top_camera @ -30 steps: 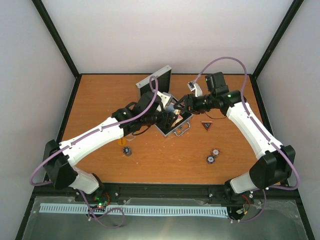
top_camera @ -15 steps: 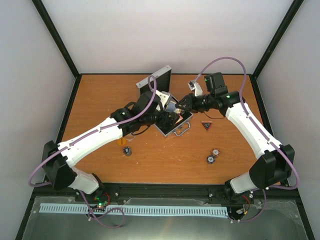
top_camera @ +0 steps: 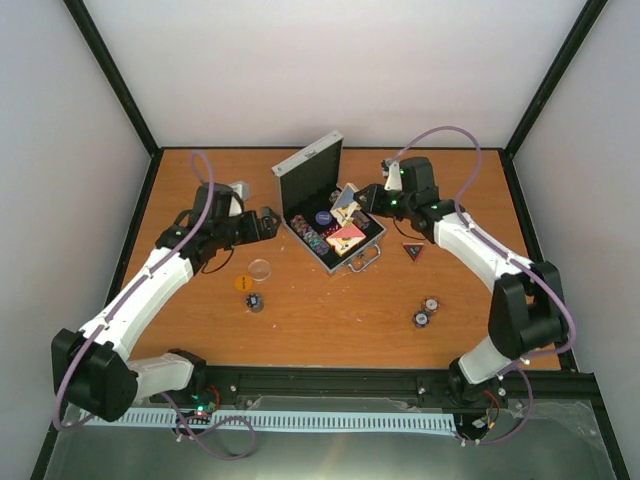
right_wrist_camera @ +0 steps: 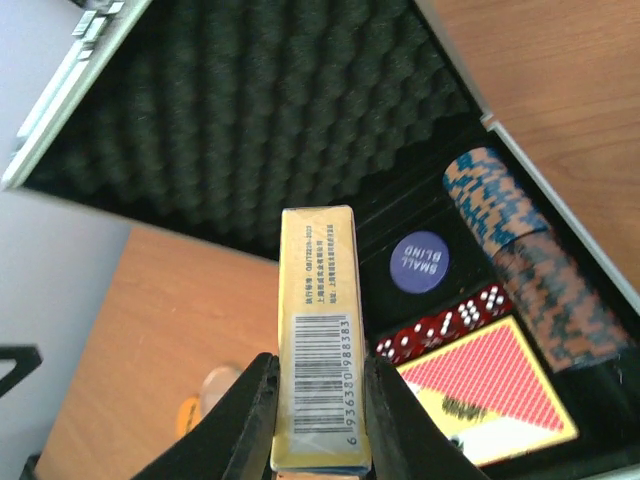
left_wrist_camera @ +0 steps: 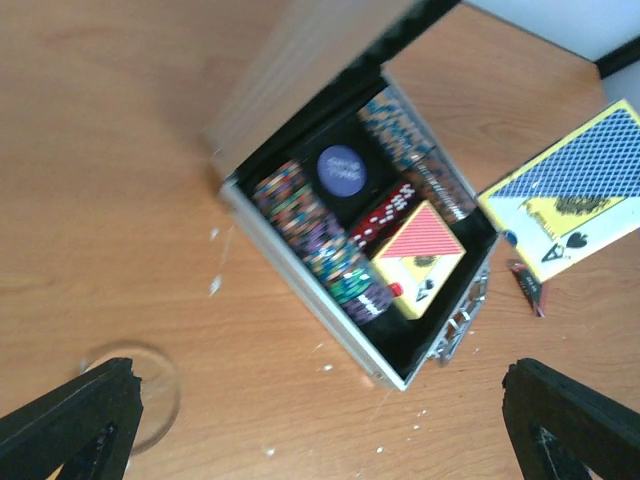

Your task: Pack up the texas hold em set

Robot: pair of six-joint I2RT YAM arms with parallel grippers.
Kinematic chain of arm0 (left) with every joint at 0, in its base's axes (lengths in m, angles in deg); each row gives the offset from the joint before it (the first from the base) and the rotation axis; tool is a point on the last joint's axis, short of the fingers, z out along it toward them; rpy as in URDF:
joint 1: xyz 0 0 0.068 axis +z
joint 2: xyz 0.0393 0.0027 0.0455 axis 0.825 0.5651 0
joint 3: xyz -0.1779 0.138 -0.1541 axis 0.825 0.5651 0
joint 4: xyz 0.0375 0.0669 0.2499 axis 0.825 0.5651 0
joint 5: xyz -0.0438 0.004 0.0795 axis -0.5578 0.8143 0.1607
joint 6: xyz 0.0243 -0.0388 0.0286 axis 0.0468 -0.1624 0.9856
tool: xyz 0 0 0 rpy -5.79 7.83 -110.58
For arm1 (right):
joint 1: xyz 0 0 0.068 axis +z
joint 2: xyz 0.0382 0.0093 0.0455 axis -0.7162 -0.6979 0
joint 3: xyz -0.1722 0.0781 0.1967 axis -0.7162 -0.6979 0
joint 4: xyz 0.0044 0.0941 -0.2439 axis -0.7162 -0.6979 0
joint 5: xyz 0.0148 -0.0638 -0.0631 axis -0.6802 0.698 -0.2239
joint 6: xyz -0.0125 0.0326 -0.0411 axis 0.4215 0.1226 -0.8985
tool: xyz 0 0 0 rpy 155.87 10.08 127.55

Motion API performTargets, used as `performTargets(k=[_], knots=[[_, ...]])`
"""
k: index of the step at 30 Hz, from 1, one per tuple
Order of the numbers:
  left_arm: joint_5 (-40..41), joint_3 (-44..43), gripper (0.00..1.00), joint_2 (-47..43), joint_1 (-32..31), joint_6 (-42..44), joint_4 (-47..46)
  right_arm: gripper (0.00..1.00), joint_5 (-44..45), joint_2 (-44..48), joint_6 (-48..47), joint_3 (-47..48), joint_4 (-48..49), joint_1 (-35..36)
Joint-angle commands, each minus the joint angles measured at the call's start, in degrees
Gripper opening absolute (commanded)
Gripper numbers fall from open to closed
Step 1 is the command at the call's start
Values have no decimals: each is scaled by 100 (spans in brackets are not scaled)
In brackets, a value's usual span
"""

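The silver case (top_camera: 372, 232) lies open, its foam-lined lid (top_camera: 309, 171) upright. Inside are rows of poker chips (left_wrist_camera: 318, 235), a purple disc (left_wrist_camera: 343, 169), red dice (left_wrist_camera: 384, 211) and a red card box (left_wrist_camera: 419, 256). My right gripper (right_wrist_camera: 318, 420) is shut on the blue card box (right_wrist_camera: 319, 340), held edge-on above the case's far right side; it shows in the top view as the blue card box (top_camera: 347, 199). My left gripper (top_camera: 270, 222) stands open over bare table left of the case, nothing between its fingertips (left_wrist_camera: 70, 430).
A clear disc (top_camera: 260, 268), an orange disc (top_camera: 243, 283) and a dark chip (top_camera: 256, 301) lie left of the case's front. The dark triangular token (top_camera: 412, 250) and two small chip piles (top_camera: 426, 311) lie to the right.
My left arm has pulled back leftward out of the case and its jaws have opened wide. My right gripper has shut on the blue card box over the case.
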Motion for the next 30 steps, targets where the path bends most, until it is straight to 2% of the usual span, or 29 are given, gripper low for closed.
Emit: performTargets(k=[1, 7, 13, 30], knots=[[-805, 328, 100, -296, 503, -504, -53, 11, 339, -432, 108, -63, 1600, 164], [-679, 489, 100, -374, 549, -689, -109, 11, 503, -1274, 51, 178, 2167, 375], [-594, 545, 100, -469, 545, -692, -76, 11, 709, -2027, -99, 646, 2116, 486], [-416, 768, 100, -840, 546, -928, 30, 11, 561, -2728, -42, 791, 2356, 611]])
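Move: The right hand grips the blue-backed card deck; its place is over the blue chip in the open case, about 12 cm ahead, 11 cm left and 18 cm below. The red-backed deck lies about 4 cm ahead and 7 cm left, the left chip row 5 cm ahead and 15 cm left, both similarly low. From the empty left hand the blue chip is some 20 cm ahead, 14 cm right and 19 cm below. Right hand lowers the held deck about 11 cm, reaching forward-left towards the blue chip; left hand drifts left. ##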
